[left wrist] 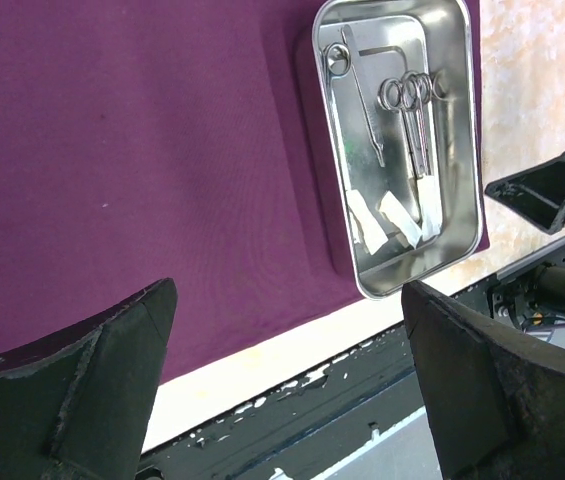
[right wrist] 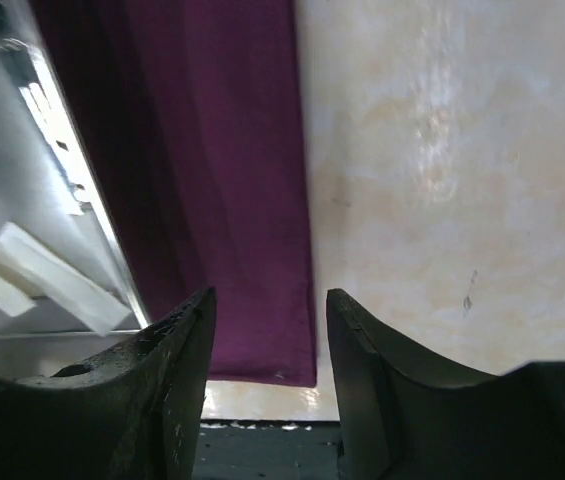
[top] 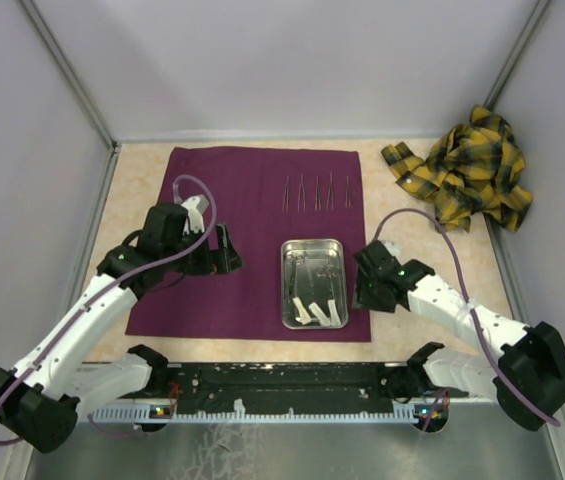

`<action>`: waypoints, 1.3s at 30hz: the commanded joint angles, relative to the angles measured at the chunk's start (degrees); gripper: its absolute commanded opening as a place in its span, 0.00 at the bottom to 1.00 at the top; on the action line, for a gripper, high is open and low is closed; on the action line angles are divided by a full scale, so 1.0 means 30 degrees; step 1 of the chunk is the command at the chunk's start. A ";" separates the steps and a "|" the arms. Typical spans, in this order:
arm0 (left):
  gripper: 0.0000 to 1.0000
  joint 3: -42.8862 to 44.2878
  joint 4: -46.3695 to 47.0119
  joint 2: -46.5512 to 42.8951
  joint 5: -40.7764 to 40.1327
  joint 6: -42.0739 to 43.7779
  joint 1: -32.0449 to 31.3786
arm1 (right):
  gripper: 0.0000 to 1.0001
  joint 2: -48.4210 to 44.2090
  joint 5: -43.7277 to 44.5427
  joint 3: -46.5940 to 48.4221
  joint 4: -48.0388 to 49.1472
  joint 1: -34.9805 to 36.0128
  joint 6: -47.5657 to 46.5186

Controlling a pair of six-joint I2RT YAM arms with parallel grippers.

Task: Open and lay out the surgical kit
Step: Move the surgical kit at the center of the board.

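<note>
The surgical kit lies opened: its dark purple cloth [top: 242,215] [left wrist: 142,150] [right wrist: 212,150] is spread flat on the table. Several thin metal instruments [top: 317,192] lie in a row near the cloth's far edge. On the cloth's right part sits the steel tray [top: 285,285] [left wrist: 472,200] [right wrist: 72,195], holding scissors [left wrist: 412,110], a slim tool and white pieces [left wrist: 387,220] [right wrist: 57,275]. My left gripper [top: 227,250] [left wrist: 287,290] hovers wide open over the cloth, left of the tray. Just right of the tray, over the cloth's right edge, my right gripper [top: 364,290] [right wrist: 269,297] is open with nothing between its fingers.
A crumpled yellow and black plaid cloth [top: 467,170] lies at the back right of the table. The dark mounting rail [top: 292,380] runs along the near edge. White walls enclose the table on the left, back and right.
</note>
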 commanded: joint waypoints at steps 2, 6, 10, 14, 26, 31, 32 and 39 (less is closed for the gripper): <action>1.00 0.0391 0.0491 -0.0584 0.0357 0.0972 -0.0053 | 0.46 -0.0945 -0.0201 -0.1653 -0.0333 0.0154 0.2162; 1.00 0.0449 0.0627 -0.0599 0.0675 0.1255 -0.0047 | 0.39 -0.0830 0.0089 -0.1915 -0.0238 0.0152 0.2638; 1.00 0.0369 0.0880 -0.0483 0.0820 0.1470 -0.0058 | 0.35 0.0092 0.0376 -0.1742 -0.0066 0.0196 0.2608; 1.00 0.0390 0.0895 -0.0412 0.0681 0.1454 -0.0050 | 0.35 0.0793 0.0598 -0.1811 0.0080 0.0256 0.2529; 1.00 0.0390 0.0955 -0.0562 0.0727 0.1604 -0.0040 | 0.28 0.2727 0.1118 -0.1908 0.0625 0.1674 0.3369; 1.00 0.0506 0.0981 -0.0619 0.0886 0.1769 -0.0018 | 0.08 0.3512 0.1230 -0.2082 0.0738 0.2498 0.4222; 1.00 0.0548 0.0964 -0.0606 0.0892 0.1790 -0.0043 | 0.04 0.3508 0.1290 -0.2042 0.0676 0.2595 0.4348; 1.00 0.0597 0.0792 -0.0734 0.1028 0.1907 -0.0032 | 0.00 0.3215 0.3030 -0.1103 -0.1137 0.2633 0.4686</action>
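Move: The right hand, half open and empty, hangs over the right border of the surgical kit's purple cloth; the bit of edge it goes for, just short of the near corner, is about 3 cm back, no distance sideways and 5 cm below. The steel tray's middle is some 12 cm left and 4 cm ahead, its white strips about 10 cm left and 1 cm back. From the left hand that cloth edge lies roughly 30 cm right, 7 cm back and 17 cm below. Back and down together, and slightly right at first, the right hand comes down beside the tray onto the cloth's right edge near its near corner, about 3 cm back and 5 cm lower. Near the bottom it eases left about 1.5 cm while the half-open fingers shut, pinching the cloth's edge between the tips. ##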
